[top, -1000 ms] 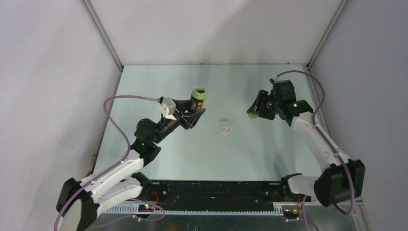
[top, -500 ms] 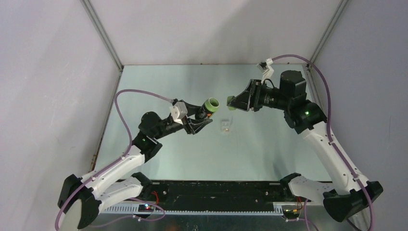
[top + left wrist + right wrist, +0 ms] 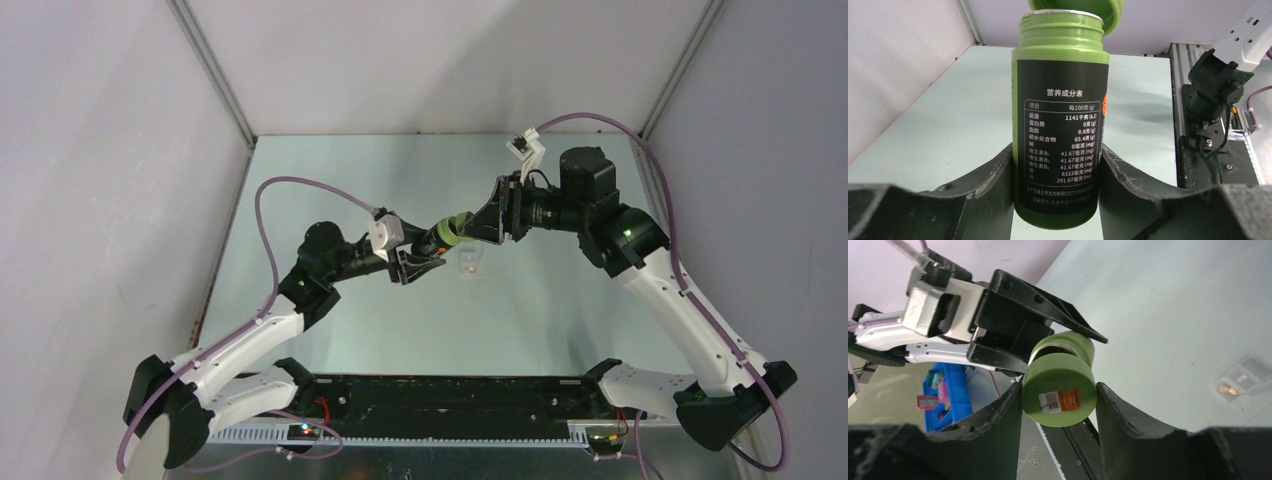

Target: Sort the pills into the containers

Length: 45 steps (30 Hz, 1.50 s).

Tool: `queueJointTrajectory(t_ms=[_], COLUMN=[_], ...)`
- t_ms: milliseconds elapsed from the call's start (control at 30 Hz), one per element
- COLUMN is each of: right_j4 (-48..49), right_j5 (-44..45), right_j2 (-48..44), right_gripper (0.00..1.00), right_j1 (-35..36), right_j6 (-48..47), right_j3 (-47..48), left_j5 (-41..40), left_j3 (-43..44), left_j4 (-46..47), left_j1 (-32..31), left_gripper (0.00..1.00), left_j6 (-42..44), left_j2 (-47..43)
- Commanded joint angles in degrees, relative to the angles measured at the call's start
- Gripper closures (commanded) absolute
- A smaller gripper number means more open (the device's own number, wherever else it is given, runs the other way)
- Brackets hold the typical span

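Observation:
My left gripper (image 3: 418, 258) is shut on the green bottle (image 3: 438, 238), which it holds tilted above the table with the mouth toward the right arm. The left wrist view shows the jaws pressing the bottle's (image 3: 1060, 115) black label on both sides. My right gripper (image 3: 484, 224) is shut on the green cap (image 3: 1059, 390), which sits right at the bottle's mouth (image 3: 1068, 344); I cannot tell whether they touch. The clear two-compartment container (image 3: 470, 262) lies on the table below them, with an orange pill (image 3: 1230, 389) in one compartment. No other pills show.
The right arm's base and black rail (image 3: 1215, 100) stand behind the bottle in the left wrist view. A blue bin (image 3: 950, 390) of small items sits off the table. Grey walls close in the table's left, back and right sides.
Both arms swung toward the middle. The bottle tipped from nearly upright toward the right, and the cap came leftward up to its mouth. The container has not moved.

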Motion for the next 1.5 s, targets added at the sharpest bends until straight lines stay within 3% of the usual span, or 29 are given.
queueJointTrajectory(t_ms=[0, 500, 1067, 1467], right_j4=[-1.7, -8.8, -23.1, -24.4], right_j5=[2.0, 0.6, 0.7, 1.4], right_j2=[0.3, 4.7, 10.1, 11.0], right_gripper=[0.56, 0.56, 0.57, 0.58], right_j1=[0.5, 2.0, 3.6, 4.9], right_j6=[-2.4, -6.9, -15.6, -16.5], right_j3=[2.7, 7.2, 13.4, 13.3], left_j5=[2.0, 3.7, 8.1, 10.8], left_j3=[3.6, 6.5, 12.0, 14.5], left_j4=[0.1, -6.1, -19.7, -24.5], left_j1=[0.3, 0.4, 0.4, 0.5], left_gripper=[1.00, 1.00, 1.00, 1.00], left_j6=[2.6, 7.2, 13.8, 15.6], left_j2=[0.1, 1.4, 3.3, 5.1])
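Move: The right hand holds the green lid askew beside the bottle mouth, which lies about 2 cm to its left and 2 cm below, roughly level fore and aft. The left hand grips the bottle by its lower half; from it the lid lies some 5 cm right, 1 cm ahead and 7 cm up. The clear pill box is on the table, about 12 cm ahead of the right hand, 3 cm right and 26 cm below. The lid is brought square onto the bottle mouth, both grips kept: the right hand sinks about 5 cm, easing slightly back late on, its left-pointing fingers tipping down nearly 20 degrees and swinging a little counter-clockwise. Meanwhile the left hand lowers the bottle some 3 cm, then also draws back, rolling its mouth rightward to meet the lid and turning a little clockwise. ##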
